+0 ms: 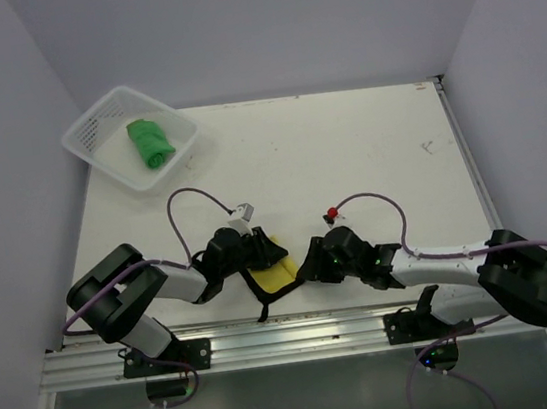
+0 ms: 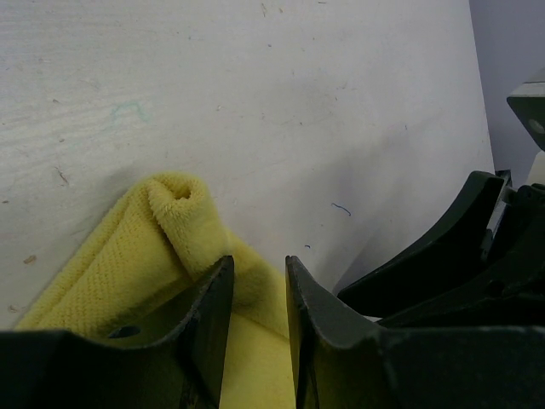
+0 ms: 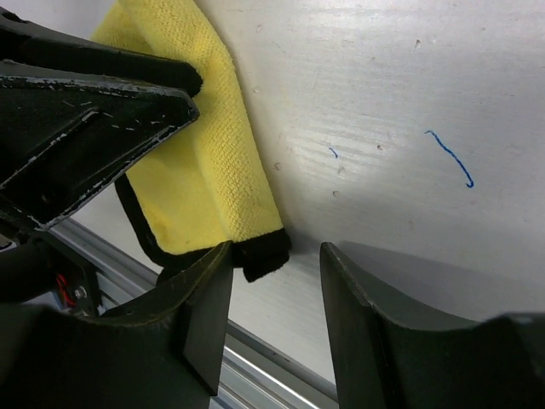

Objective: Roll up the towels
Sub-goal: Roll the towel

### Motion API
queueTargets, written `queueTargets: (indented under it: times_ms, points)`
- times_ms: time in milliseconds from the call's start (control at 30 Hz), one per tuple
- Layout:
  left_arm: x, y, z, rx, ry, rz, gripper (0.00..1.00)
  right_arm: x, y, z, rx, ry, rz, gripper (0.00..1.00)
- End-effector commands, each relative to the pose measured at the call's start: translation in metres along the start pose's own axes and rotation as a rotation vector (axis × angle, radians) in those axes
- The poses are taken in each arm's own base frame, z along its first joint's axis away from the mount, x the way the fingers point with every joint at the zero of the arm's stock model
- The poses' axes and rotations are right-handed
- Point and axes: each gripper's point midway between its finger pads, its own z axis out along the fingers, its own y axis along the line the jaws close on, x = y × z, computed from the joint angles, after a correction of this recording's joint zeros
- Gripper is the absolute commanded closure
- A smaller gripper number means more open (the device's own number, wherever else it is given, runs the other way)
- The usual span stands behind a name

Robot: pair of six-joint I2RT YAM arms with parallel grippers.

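Observation:
The yellow towel (image 1: 276, 275) with a black edge lies partly folded near the table's front edge, between my two grippers. My left gripper (image 1: 258, 255) is partly open around a raised fold of the yellow towel (image 2: 162, 247); the cloth fills its narrow gap (image 2: 257, 264). My right gripper (image 1: 310, 265) stands open just right of the towel. Its left finger touches the towel's black-edged corner (image 3: 266, 254), and bare table shows between its fingertips (image 3: 274, 249). The green towel (image 1: 149, 142) lies rolled up in the basket, far from both grippers.
A white mesh basket (image 1: 93, 137) stands at the table's back left corner. An aluminium rail (image 1: 301, 337) runs along the front edge just below the towel. Pale walls close in the left, back and right. Cables loop over both arms.

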Motion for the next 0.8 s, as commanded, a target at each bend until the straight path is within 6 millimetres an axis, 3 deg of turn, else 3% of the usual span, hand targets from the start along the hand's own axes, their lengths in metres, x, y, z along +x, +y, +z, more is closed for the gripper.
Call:
queueTargets:
  times_ms: [0,200,567,767]
  points:
    - [0.01,0.015,-0.004,-0.052,0.018,0.009,0.65,-0.001,0.013,0.004,-0.065,-0.001,0.048,0.53]
    - [0.013,0.017,-0.005,-0.057,0.024,0.011,0.65,0.007,0.002,0.013,-0.038,0.018,0.051,0.62]
    - [0.012,0.017,-0.005,-0.061,0.024,0.014,0.65,0.01,0.0,0.021,-0.039,0.031,-0.003,0.77]
    - [0.009,0.015,-0.002,-0.061,0.027,0.022,0.65,0.005,-0.004,0.02,-0.028,0.006,-0.097,1.0]
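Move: The folded yellow towel's near black-edged end lies about 2 cm to the right hand's left, level fore and aft and some 1 cm below. From that hand, the towel's middle is roughly 6 cm left, 3 cm ahead, and its black loop about 9 cm left, 7 cm back, both slightly lower. From the left hand, the same end lies about 6 cm back, 2 cm right, 1 cm lower. The right hand slides about 2 cm left, sinking 1 cm, and closes its fingers, pinching the towel's black-edged end. ##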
